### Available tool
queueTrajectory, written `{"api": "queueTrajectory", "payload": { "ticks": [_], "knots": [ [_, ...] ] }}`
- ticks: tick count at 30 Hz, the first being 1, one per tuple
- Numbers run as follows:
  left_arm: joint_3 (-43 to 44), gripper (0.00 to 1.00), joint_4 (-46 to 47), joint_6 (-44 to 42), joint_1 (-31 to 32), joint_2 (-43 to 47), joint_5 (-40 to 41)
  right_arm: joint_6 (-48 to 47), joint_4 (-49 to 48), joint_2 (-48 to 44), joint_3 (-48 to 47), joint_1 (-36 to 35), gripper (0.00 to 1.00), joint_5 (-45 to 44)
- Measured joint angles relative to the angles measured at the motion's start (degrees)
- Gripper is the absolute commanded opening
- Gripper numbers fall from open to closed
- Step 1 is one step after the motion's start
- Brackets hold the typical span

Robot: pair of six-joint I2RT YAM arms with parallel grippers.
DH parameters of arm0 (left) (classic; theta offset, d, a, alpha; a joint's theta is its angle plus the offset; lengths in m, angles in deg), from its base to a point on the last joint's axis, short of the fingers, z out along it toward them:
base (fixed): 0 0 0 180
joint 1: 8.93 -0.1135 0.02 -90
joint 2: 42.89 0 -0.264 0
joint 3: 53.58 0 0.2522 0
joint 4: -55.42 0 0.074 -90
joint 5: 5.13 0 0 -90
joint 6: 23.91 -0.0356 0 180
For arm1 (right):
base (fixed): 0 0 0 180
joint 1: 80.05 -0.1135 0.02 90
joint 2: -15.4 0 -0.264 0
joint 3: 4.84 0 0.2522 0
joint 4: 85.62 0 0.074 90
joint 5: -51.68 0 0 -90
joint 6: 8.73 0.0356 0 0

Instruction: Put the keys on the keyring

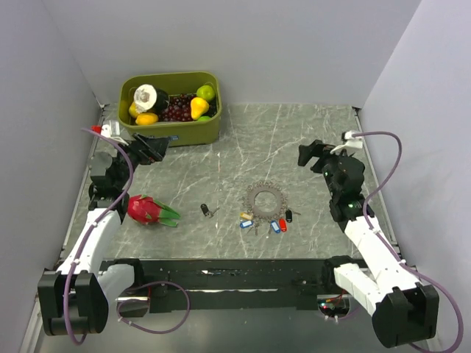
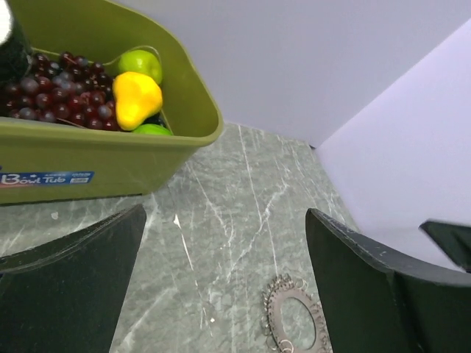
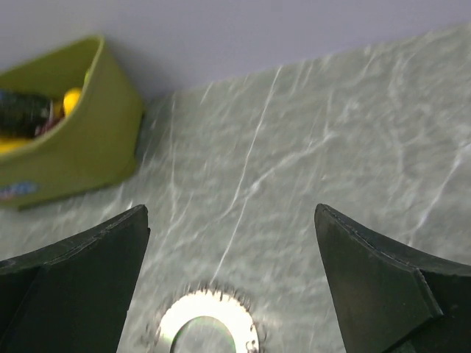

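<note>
The keyring lies flat near the table's middle, a grey metal ring fringed with small loops. Just in front of it sits a cluster of keys with yellow, blue, red and black heads. One small dark key lies apart to the left. My left gripper hovers open beside the green bin, well left of the ring. In its wrist view the keyring shows low between the wide jaws of the left gripper. My right gripper hangs open behind and right of the ring. In the right wrist view the keyring glares below the right gripper.
A green bin of toy fruit stands at the back left, also seen in the left wrist view as the bin and the right wrist view as the bin. A red dragon fruit lies at the front left. Walls close in on three sides.
</note>
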Motion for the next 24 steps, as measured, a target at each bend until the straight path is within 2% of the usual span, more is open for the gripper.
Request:
{"api": "queueTrajectory", "payload": {
  "ticks": [4,8,11,13,17,20,24],
  "knots": [
    [-0.02,0.96,-0.63,0.85,-0.02,-0.02,1.09,0.90,5.62,3.52,-2.43,0.02,1.00,7.26],
    [0.11,0.96,-0.37,1.29,0.24,-3.28,-1.31,2.82,5.88,8.20,-3.48,-0.79,1.00,13.73],
    [3.08,0.96,-5.49,0.09,4.17,-8.55,0.13,2.99,9.60,13.66,-5.79,-5.60,0.99,12.68],
    [7.26,0.96,-10.56,-1.36,8.59,-12.72,2.45,2.80,12.92,18.43,-8.76,-10.78,0.95,11.08],
    [16.92,0.96,-19.45,-2.84,15.87,-22.62,3.93,2.99,18.49,27.36,-13.88,-19.10,0.78,8.55],
    [23.06,0.96,-24.72,-3.76,20.61,-29.55,5.86,4.00,22.32,30.53,-13.70,-21.59,0.78,6.25],
    [27.56,0.99,-28.74,-4.11,28.02,-38.40,5.44,5.95,27.21,29.94,-11.34,-21.40,0.79,1.27]
  ]
}}
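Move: The keyring lies about 13 cm to the right hand's left, 5 cm back and 24 cm below. At the same depth, the red tag is some 8 cm left and 13 cm back of that hand, the yellow tag 19 cm left and 11 cm back. From the left hand the keyring is roughly 29 cm right, 6 cm back, 27 cm below; the loose key is 12 cm right, 10 cm back, equally low. The keyring is approached from both sides: the right hand drops some 18 cm and swings left above it, easing back a little towards the right at the end and drawing slightly back, its fingers tipping down 45 degrees and narrowing by about a fifth. The left hand, wide open, sweeps right and down towards it, tipping down and turning clockwise. ##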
